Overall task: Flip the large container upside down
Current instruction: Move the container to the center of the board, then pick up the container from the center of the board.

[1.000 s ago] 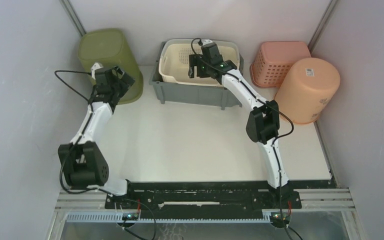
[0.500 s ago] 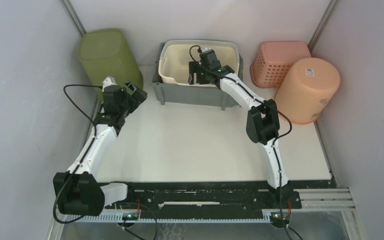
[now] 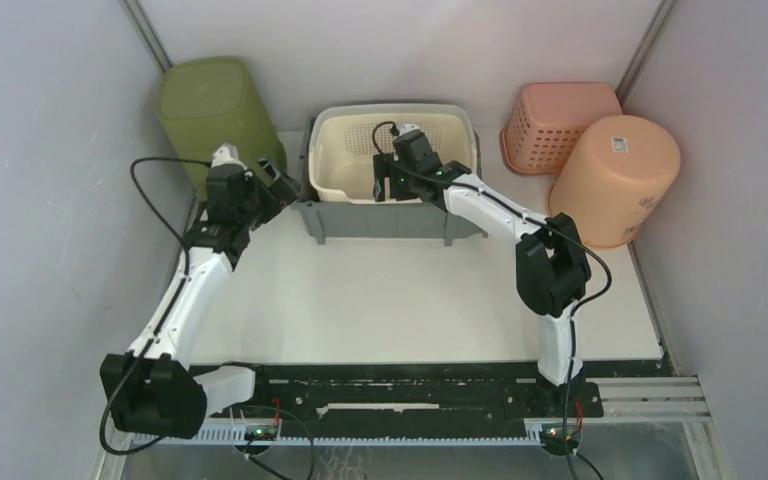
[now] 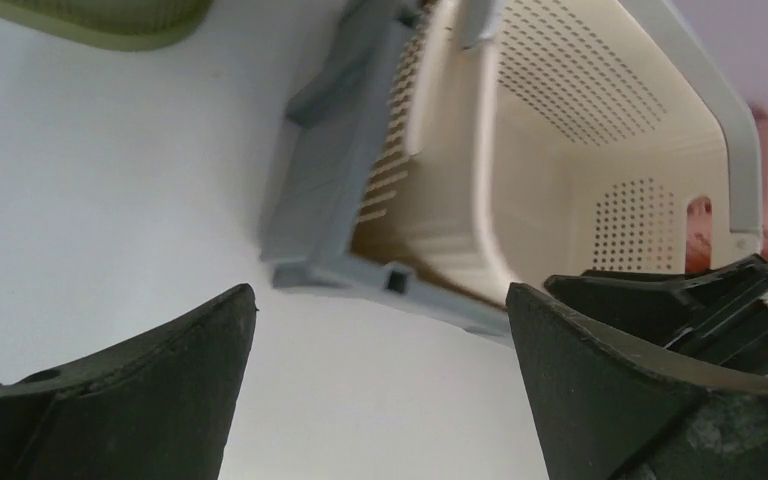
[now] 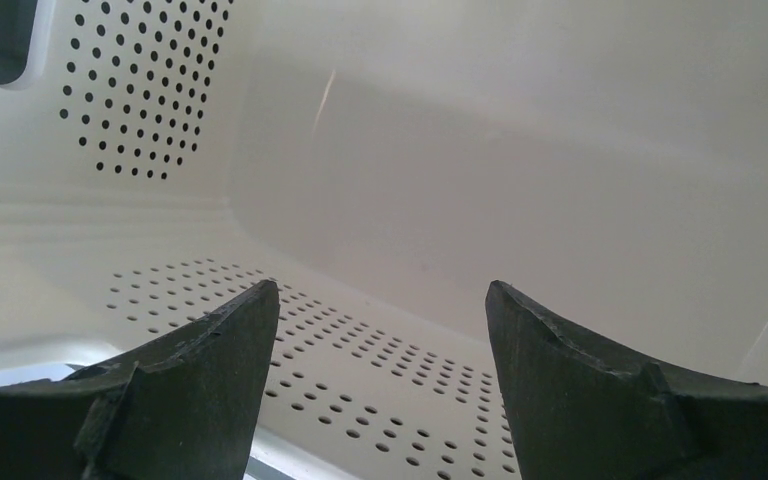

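Note:
The large container [image 3: 390, 218] is a grey bin at the back middle of the table, with a cream perforated basket [image 3: 345, 150] nested inside it. My right gripper [image 3: 380, 182] reaches down into the basket over the near rim. In the right wrist view it stands open [image 5: 380, 287] by the basket's dotted near wall, holding nothing. My left gripper [image 3: 278, 185] hovers open just off the bin's left end. In the left wrist view the grey corner [image 4: 330, 170] and the basket [image 4: 580, 110] lie beyond its spread fingers [image 4: 380, 290].
An upturned green bin [image 3: 215, 110] stands at the back left, close behind my left arm. A pink basket [image 3: 560, 115] and an orange bucket [image 3: 615, 180], both upside down, fill the back right. White table [image 3: 380, 290] lies in front of the grey bin.
The left arm swung from the green bin over to the grey container's left end. The right gripper drew back toward the near rim, and the container with its basket slid nearer.

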`<move>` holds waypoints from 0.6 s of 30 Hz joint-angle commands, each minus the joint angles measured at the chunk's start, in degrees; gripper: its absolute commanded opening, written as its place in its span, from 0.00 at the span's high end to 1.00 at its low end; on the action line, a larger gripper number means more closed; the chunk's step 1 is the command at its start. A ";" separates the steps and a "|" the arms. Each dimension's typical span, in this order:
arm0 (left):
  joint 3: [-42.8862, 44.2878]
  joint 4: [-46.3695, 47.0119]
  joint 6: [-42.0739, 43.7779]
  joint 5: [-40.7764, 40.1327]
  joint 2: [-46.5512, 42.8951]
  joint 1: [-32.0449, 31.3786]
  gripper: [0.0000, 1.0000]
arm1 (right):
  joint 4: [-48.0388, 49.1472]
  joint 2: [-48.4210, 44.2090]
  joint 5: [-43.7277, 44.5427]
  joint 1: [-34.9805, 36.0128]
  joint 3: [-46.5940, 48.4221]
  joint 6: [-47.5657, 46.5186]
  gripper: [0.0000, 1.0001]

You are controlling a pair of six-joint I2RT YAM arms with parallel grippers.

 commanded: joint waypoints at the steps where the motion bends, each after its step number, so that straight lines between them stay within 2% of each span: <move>1: 10.89 -5.63 5.32 1.78 4.80 -4.59 0.00 | -6.34 -5.33 1.15 4.43 -4.91 0.70 0.17; 9: 20.61 -9.68 7.47 -3.52 11.63 -7.45 0.00 | -11.27 -16.97 5.67 3.14 -1.34 -1.84 0.16; 13: 30.11 -16.12 9.97 -5.19 19.81 -8.04 0.00 | -12.06 -20.96 4.96 -1.91 0.02 -3.20 0.17; 18: 34.81 -17.13 10.68 -7.70 24.99 -8.68 0.00 | -14.23 -19.28 3.40 -10.83 2.51 -3.96 0.20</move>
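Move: The grey container, with the cream basket nested in it, has its middle about 5 cm ahead of the right hand and some 7 cm below; the fingers are inside the basket near its near wall. The pink basket stands roughly 32 cm right and 9 cm ahead of that hand. From the left hand the container is about 12 cm ahead, 21 cm right and 15 cm below, the green container 13 cm ahead, 11 cm left and 10 cm below. Right hand still drags the container back, travelling about 6 cm, then rises clear rightward while left hand nears it. ##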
